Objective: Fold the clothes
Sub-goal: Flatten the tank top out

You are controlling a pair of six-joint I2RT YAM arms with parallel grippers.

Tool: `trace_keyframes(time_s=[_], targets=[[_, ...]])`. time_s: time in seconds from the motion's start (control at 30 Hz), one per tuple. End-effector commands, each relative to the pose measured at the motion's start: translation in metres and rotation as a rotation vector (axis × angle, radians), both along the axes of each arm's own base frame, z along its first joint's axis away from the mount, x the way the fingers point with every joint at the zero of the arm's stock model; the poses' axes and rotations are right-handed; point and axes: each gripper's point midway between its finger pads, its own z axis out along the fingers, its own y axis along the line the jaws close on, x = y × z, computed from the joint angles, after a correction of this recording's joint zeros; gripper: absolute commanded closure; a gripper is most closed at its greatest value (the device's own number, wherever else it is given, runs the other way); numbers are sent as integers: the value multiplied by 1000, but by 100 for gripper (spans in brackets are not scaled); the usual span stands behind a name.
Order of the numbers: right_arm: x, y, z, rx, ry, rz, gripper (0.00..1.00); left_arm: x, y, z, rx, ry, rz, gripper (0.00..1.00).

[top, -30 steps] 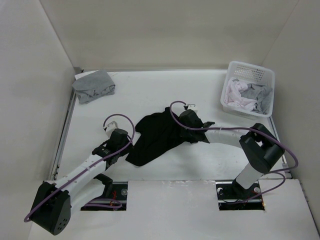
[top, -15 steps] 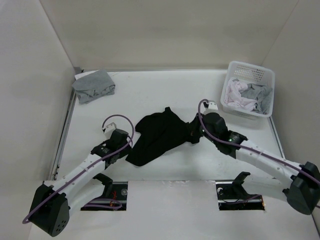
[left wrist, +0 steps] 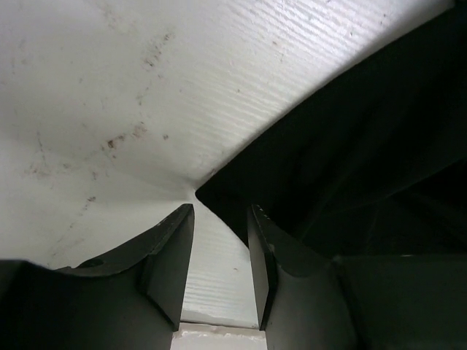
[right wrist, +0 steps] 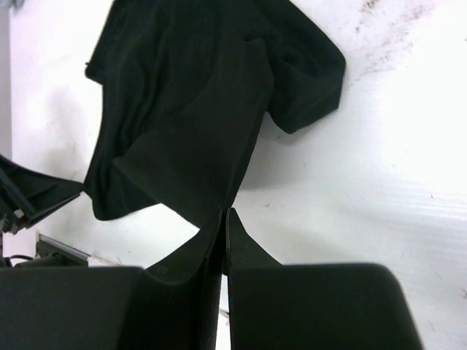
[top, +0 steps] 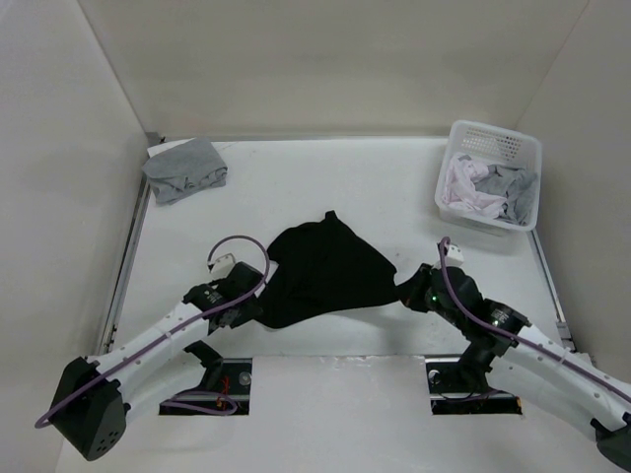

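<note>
The black shirt (top: 325, 268) of the clothes lies spread in the middle of the table. My right gripper (top: 402, 290) is shut on its near right edge. In the right wrist view the jaws (right wrist: 225, 213) pinch a fold of the black shirt (right wrist: 197, 109), which stretches away from them. My left gripper (top: 252, 307) is at the shirt's near left corner. In the left wrist view it (left wrist: 221, 211) stands open over bare table. The corner of the black shirt (left wrist: 350, 146) lies just past the fingertips, with the right finger (left wrist: 263, 255) at its edge.
A folded light grey garment (top: 183, 169) lies at the back left corner. A white lattice basket (top: 493, 129) at the back right holds white-pink (top: 463, 187) and grey (top: 515, 192) clothes. White walls stand on three sides.
My right gripper has pulled the shirt's edge toward the near right, spreading the fabric wider. My left gripper has shifted slightly nearer, staying at the shirt's near left corner.
</note>
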Motion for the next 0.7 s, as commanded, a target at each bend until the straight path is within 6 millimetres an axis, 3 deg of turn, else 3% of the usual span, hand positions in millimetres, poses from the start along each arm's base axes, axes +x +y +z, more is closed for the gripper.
trace_keyframes(time_s=[0.0, 0.27, 0.47, 0.67], targets=[[-1, -1, -4, -3, 13, -24, 93, 5, -6, 12, -27, -23, 27, 66], [-1, 5, -1, 11, -2, -7, 93, 15, 4, -1, 43, -32, 67, 69], [-2, 12, 1, 14, -7, 13, 93, 22, -1, -6, 32, -56, 59, 73], [-1, 13, 2, 13, -12, 13, 93, 24, -7, -5, -4, -80, 37, 92]])
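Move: The tank top's near left corner lies just in front of the left hand's parted fingers, about 1 cm ahead, straight on and some 2 cm below. The tank top's middle is roughly 8 cm ahead and 15 cm right of that hand; the folded grey cloth is some 33 cm ahead and 20 cm left. From the right hand, which already holds the raised right end, the near left corner is about 29 cm left, 2 cm back and 12 cm lower. The left fingers pinch the tank top's near left corner: the hand first sinks about 1 cm, then eases forward some 2 cm onto the fabric as the parted fingers close. The right hand keeps its shut grip on the other end and slowly lowers it by about 1 cm, drifting slightly left and back. ##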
